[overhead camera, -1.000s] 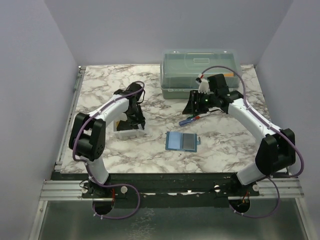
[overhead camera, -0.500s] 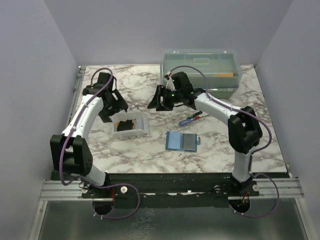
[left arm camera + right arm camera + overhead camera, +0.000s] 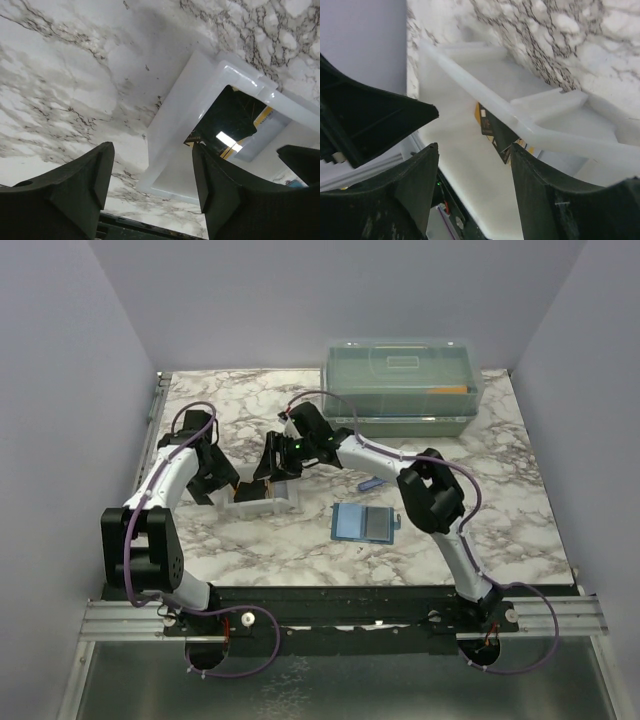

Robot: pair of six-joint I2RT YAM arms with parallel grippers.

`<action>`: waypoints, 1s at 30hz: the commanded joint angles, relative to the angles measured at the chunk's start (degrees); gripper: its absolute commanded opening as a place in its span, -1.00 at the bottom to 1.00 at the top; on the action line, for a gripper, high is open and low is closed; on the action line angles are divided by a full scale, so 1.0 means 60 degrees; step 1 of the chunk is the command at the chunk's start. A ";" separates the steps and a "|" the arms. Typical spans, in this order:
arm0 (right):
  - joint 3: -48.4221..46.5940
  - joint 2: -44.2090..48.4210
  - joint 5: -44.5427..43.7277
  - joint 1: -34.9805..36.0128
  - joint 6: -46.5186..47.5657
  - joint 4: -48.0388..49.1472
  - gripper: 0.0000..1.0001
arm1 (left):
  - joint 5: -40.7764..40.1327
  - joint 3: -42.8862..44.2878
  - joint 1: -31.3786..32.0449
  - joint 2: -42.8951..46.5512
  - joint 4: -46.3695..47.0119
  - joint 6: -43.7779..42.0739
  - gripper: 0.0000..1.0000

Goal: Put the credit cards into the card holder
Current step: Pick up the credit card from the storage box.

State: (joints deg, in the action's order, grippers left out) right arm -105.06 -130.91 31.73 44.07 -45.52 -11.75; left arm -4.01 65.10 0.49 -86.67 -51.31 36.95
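The credit cards (image 3: 231, 119) are dark with yellow edges and lie stacked in a small white tray (image 3: 175, 125); they show again in the right wrist view (image 3: 496, 131). My left gripper (image 3: 152, 185) hangs open at the tray's left side with nothing between its fingers. My right gripper (image 3: 475, 192) is open too, low over the tray (image 3: 470, 165) and just short of the cards. From above, the left gripper (image 3: 222, 487) and right gripper (image 3: 268, 474) flank the tray (image 3: 285, 506). The teal-blue card holder (image 3: 363, 524) lies flat to the right of the tray, apart from both.
A large translucent lidded box (image 3: 400, 386) stands at the back right. A blue and red pen (image 3: 372, 483) lies between the box and the card holder. The right arm stretches across the table's middle. Grey walls close in on three sides.
My right gripper has swung left from the box's front edge to the tray. My left gripper opened, left the tray, went back-left, then returned to the tray's left side.
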 commanded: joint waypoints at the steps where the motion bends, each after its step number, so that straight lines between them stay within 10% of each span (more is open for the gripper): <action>1: -0.0214 -0.0581 -0.0306 0.0196 0.0170 -0.0544 0.24 | 0.0990 -0.0712 0.0006 0.0356 0.0747 -0.0379 0.29; 15: -0.0750 -0.1120 -0.0755 0.0417 0.0660 -0.1035 0.14 | 0.0984 -0.2519 0.0081 0.1267 0.3061 -0.0797 -1.00; 30: -0.1366 -0.1299 -0.1365 0.0374 0.1756 -0.0781 0.19 | 0.0005 -0.3514 0.0497 0.2143 0.4992 -0.2338 -1.00</action>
State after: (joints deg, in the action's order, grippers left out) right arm -110.34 -136.25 26.61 46.48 -36.07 -15.92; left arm -0.89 44.99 2.42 -75.48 -27.14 25.39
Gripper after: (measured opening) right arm 0.594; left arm 0.170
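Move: From the left hand, the near part of the storage box's left wall lies about 2 cm back, 2 cm right and 4 cm down; the credit cards in the box are roughly 8 cm right, 2 cm ahead and 6 cm down. For the right hand, the credit cards lie some 5 cm left, 1 cm back and 7 cm down, the card holder about 21 cm right and 8 cm back, the blue pen about 23 cm right and 1 cm ahead. Down, back and to the right by about 4 cm in all goes the left hand, closing its fingers on the storage box's left wall; keeping that pinch, it then eases 2 cm forward and slightly left, tilting its fingertips forward and turning clockwise, each some 15 degrees. The right hand sinks about 4 cm towards the cards, fingers staying open and pointing left and down. ##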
